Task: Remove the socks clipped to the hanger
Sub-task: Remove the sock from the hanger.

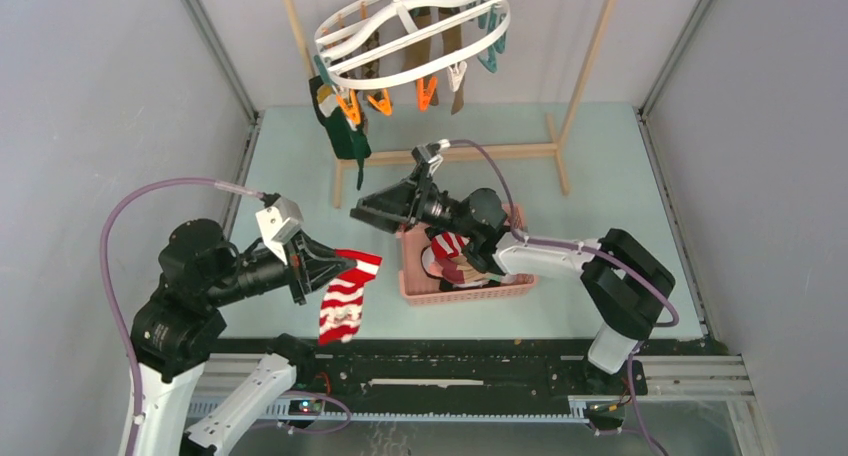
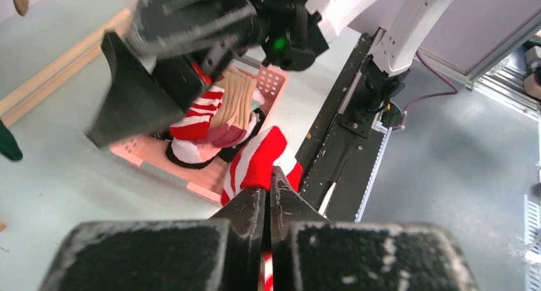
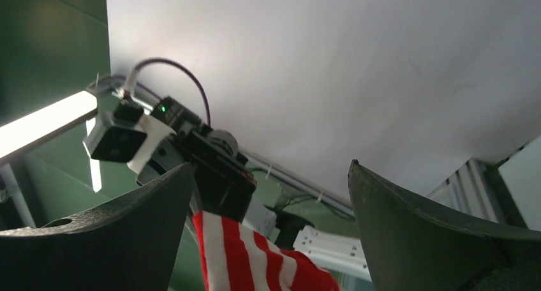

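Observation:
The white oval hanger (image 1: 410,26) hangs at the back with orange and teal clothespins. A dark green sock (image 1: 345,136) stays clipped at its left and brown socks (image 1: 455,51) hang further back. My left gripper (image 1: 345,266) is shut on a red-and-white striped sock (image 1: 345,301), which dangles left of the basket. In the left wrist view the jaws (image 2: 269,182) pinch that sock (image 2: 265,157). My right gripper (image 1: 370,214) hovers open above the basket's left end, pointing at the left arm. Nothing lies between its wide fingers (image 3: 272,165); the striped sock (image 3: 255,259) shows beyond them.
A pink basket (image 1: 470,291) on the table holds several socks (image 1: 450,256), also seen in the left wrist view (image 2: 229,106). The light wooden rack frame (image 1: 450,154) stands behind it. Grey walls close both sides. A black rail (image 1: 450,361) runs along the near edge.

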Robot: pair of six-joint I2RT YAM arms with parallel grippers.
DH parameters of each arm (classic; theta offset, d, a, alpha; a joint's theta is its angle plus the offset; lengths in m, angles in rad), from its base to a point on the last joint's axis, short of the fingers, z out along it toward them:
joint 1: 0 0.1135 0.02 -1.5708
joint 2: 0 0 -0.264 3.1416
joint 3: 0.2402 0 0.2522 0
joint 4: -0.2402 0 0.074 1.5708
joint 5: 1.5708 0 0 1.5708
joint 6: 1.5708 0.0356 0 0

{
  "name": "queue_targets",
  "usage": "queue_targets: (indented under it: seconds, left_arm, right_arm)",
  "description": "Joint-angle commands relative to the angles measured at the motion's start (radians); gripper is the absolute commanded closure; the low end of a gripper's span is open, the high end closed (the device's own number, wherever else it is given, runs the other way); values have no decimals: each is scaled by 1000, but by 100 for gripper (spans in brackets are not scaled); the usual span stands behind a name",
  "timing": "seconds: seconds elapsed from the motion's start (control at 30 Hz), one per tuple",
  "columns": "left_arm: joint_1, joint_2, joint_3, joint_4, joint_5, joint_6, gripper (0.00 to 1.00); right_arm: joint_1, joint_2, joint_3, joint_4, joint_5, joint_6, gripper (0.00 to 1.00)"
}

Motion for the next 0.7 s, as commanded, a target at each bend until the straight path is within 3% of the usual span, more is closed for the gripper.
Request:
queue_targets:
  seconds: [0.0, 0.3, 0.67]
  left_arm:
    - [-5, 31, 74, 21, -11, 49, 100]
    - [-5, 47, 92, 26, -52, 108, 100]
    - [-4, 68, 94, 72, -83, 136, 100]
  right_arm:
    - [48, 21, -6, 100, -121, -12, 0]
    - [79, -3, -109, 264, -185, 53, 7]
    - [89, 1, -131, 284, -164, 74, 28]
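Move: The striped sock, pinched by the left fingers, has its middle about 6 cm below the left hand and 2 cm back. From the right hand it lies some 10 cm back, 3 cm left and 5 cm below. From the right hand, the just-emptied orange clip is about 13 cm ahead, straight out, and 10 cm up; the green sock is 13 cm ahead, 6 cm left and 3 cm up. The basket is 3 cm ahead, 18 cm right and 32 cm below. Back by 7 to 8 cm and down some 4 cm, away from the hanger, the right hand comes in beside the left fingertips, turning about 15 degrees counter-clockwise; its wide-open fingers close by a quarter around the sock's hanging part. The left hand keeps its pinch and eases forward 2 cm and up 1 cm to meet it. ##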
